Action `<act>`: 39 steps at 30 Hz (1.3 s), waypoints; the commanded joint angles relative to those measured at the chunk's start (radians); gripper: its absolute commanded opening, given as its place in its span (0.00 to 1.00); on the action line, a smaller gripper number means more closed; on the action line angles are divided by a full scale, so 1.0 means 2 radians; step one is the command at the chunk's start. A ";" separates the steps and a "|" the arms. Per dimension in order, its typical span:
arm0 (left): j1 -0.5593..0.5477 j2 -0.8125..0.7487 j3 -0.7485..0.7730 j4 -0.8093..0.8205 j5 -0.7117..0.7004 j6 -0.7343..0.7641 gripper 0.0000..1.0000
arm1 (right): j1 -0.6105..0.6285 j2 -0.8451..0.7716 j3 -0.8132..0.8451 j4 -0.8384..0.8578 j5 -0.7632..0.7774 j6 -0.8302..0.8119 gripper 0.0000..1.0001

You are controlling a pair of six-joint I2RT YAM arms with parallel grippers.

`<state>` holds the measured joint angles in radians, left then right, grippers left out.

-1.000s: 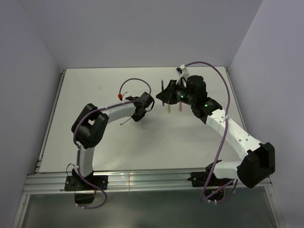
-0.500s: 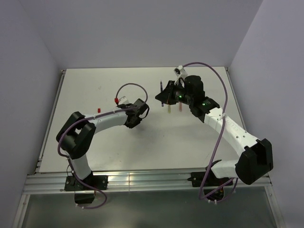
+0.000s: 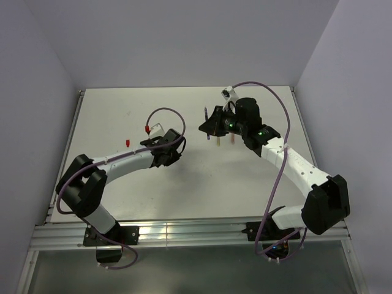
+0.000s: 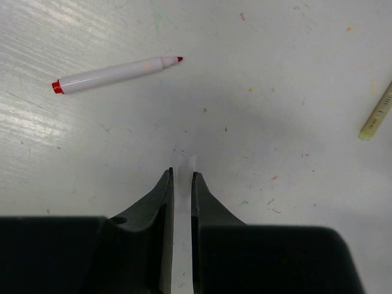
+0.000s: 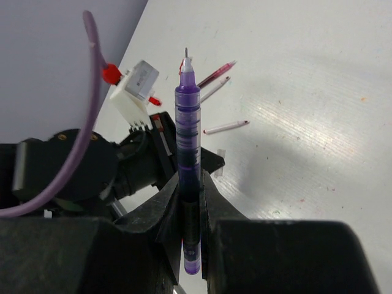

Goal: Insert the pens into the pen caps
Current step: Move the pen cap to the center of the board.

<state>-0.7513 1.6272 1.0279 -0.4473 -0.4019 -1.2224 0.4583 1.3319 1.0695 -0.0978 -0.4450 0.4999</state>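
Note:
My right gripper [image 5: 190,179] is shut on a purple pen [image 5: 187,122] that stands upright, its fine tip pointing up. In the top view this gripper [image 3: 209,127] hangs over the middle back of the table with the purple pen [image 3: 206,114] sticking out. My left gripper [image 4: 182,174] is shut on a pale clear pen cap [image 4: 184,160] that pokes past the fingertips, low over the table. From the right wrist the clear cap [image 5: 219,164] shows just beyond the purple pen. A white pen with red ends [image 4: 116,73] lies ahead to the left.
An olive-yellow pen [image 4: 376,114] lies at the right edge of the left wrist view. Two more pens [image 5: 215,75] lie side by side farther off. A small red cap [image 3: 127,143] stands on the table left of the left arm. Purple cables loop above both wrists.
The left arm has swung its elbow out to the left and drawn its gripper to the front and left with the cap. The right gripper with the purple pen has barely moved.

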 commanded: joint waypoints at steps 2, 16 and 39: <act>0.000 -0.037 -0.008 0.033 0.008 0.021 0.00 | -0.003 -0.001 -0.018 0.009 -0.018 -0.008 0.00; 0.002 -0.055 -0.059 -0.006 -0.018 0.036 0.00 | 0.007 -0.002 -0.034 -0.002 -0.015 -0.018 0.00; -0.007 0.001 -0.080 -0.015 -0.014 0.048 0.05 | 0.007 0.002 -0.042 0.010 -0.028 -0.014 0.00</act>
<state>-0.7574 1.6016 0.8680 -0.4557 -0.4179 -1.1408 0.4667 1.3327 0.9909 -0.1165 -0.4915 0.4812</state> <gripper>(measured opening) 0.151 0.173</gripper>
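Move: The left fingers hold the clear pen cap. The purple pen meant for it stands in the right fingers, about 13 cm to the left hand's right, 3 cm ahead and some 20 cm higher. Below the left hand, a white pen lies about 6 cm ahead and 7 cm left, the yellow pen 14 cm ahead and 17 cm right. From the right hand the cap is about 13 cm left, 2 cm back and 19 cm down; the yellow pen is 12 cm ahead, 4 cm right, 25 cm down. Up barely 1.5 cm at first, then down, back and to its left, the left hand carries the clear cap low over the board and away from the purple pen, ending about 4 cm lower, rolling some 10 degrees left side up, grip kept. The right hand sinks roughly 4 cm and draws back 2, still pinching the purple pen. ##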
